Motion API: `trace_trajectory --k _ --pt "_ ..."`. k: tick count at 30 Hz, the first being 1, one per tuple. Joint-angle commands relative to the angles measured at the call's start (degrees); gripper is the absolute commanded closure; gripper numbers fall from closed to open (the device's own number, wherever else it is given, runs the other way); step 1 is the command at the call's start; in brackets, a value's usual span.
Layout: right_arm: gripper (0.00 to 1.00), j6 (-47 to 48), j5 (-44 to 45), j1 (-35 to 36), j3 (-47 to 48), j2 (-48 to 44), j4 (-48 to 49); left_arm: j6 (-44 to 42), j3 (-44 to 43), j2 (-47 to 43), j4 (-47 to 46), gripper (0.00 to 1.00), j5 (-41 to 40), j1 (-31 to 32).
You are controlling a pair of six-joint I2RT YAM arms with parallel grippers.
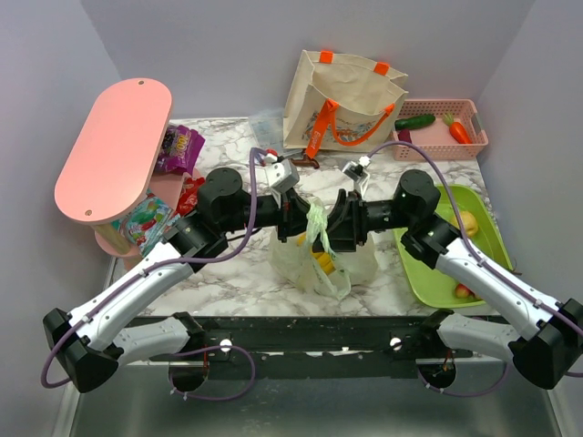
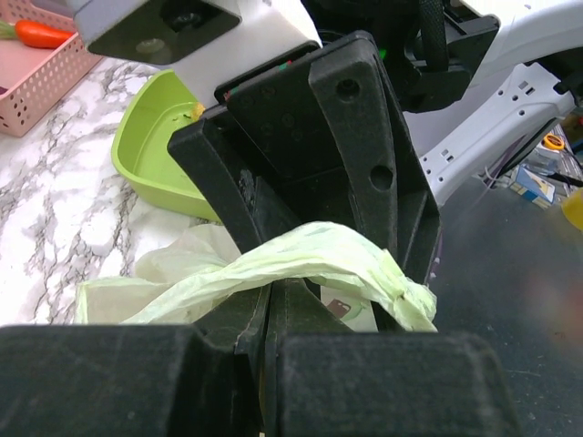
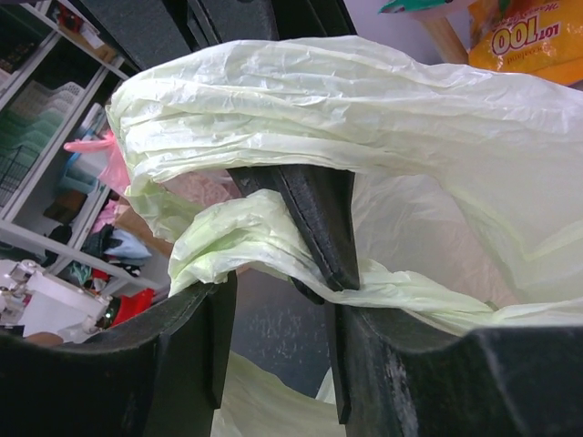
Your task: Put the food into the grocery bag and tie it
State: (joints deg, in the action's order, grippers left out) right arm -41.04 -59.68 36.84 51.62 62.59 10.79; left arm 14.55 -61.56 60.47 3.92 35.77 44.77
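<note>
The pale green grocery bag stands mid-table, and yellow food shows through its side. Both grippers meet just above it. My left gripper is shut, pinching a twisted bag handle at its tips. My right gripper is open, with a clear gap between its fingers. A twisted handle strand lies across its fingertips, and the left gripper's black finger pokes in over the right-hand one. Bag plastic fills the view behind.
A green tray at the right holds a yellow fruit and a small reddish one. Behind stand a canvas tote and a pink basket with cucumber and carrot. A pink shelf with snack packets stands at the left.
</note>
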Motion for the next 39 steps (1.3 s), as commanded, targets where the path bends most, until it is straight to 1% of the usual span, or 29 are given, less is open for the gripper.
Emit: trace_trajectory --k 1,5,8,13,15,19,22,27,30,35,37,39 --pt "0.5 1.12 1.29 1.6 -1.14 -0.46 3.29 0.63 -2.86 0.99 1.01 1.0 -0.61 0.36" --pt "0.47 1.44 0.57 1.92 -2.02 -1.22 4.59 1.44 -5.96 2.67 5.13 1.0 -2.17 0.35" --pt "0.45 2.49 1.15 1.92 -1.89 -1.55 4.07 1.79 -6.43 2.99 5.99 1.0 -2.37 0.41" --pt "0.3 2.88 3.39 2.2 -1.43 -1.76 4.92 2.83 -5.61 2.35 5.04 1.0 -3.15 0.51" --pt "0.27 3.2 4.45 2.49 -1.18 -1.68 5.0 3.23 -5.7 2.46 4.95 1.0 -3.74 0.51" --pt "0.27 5.0 8.28 3.36 0.18 -1.17 2.57 4.37 -6.5 2.89 5.63 1.0 -5.18 0.75" --pt "0.27 5.14 11.93 4.15 0.33 -1.23 2.54 5.2 -6.73 3.01 5.82 1.0 -6.28 1.11" --pt "0.26 4.9 17.76 6.48 0.16 -1.76 3.47 5.89 -6.51 2.82 5.97 1.0 -8.45 1.9" --pt "0.26 3.55 20.11 8.38 -0.69 -2.03 5.77 6.1 -6.73 2.57 6.27 1.0 -9.69 2.28" --pt "0.26 3.41 27.23 11.77 -1.05 -1.79 6.29 6.55 -7.0 2.21 6.91 1.0 -11.81 2.83" --pt "0.27 2.8 29.65 12.75 -1.41 -1.6 7.05 6.72 -6.82 1.95 6.83 1.0 -12.4 3.08" --pt "0.31 2.09 31.5 13.84 -1.93 -1.4 8.18 6.81 -6.49 1.68 6.81 1.0 -12.95 3.3"
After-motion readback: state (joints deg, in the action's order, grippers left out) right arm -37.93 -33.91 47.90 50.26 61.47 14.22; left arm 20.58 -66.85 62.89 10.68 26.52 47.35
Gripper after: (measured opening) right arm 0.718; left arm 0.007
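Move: The grocery bag's handles are looped round the left hand's shut fingertips, about 1 cm to the right of the left hand point. From the right hand, those looped handles lie some 2 cm to its left, 1 cm ahead and 1 cm up. The bananas in the bag are roughly 22 cm below the right hand, 2 cm ahead and 1 cm left. The green tray's middle is about 35 cm to its right, 6 cm ahead and 30 cm lower. The right hand spreads its fingers, slides some 4 cm left into the looped handles, turning 15 degrees clockwise. ##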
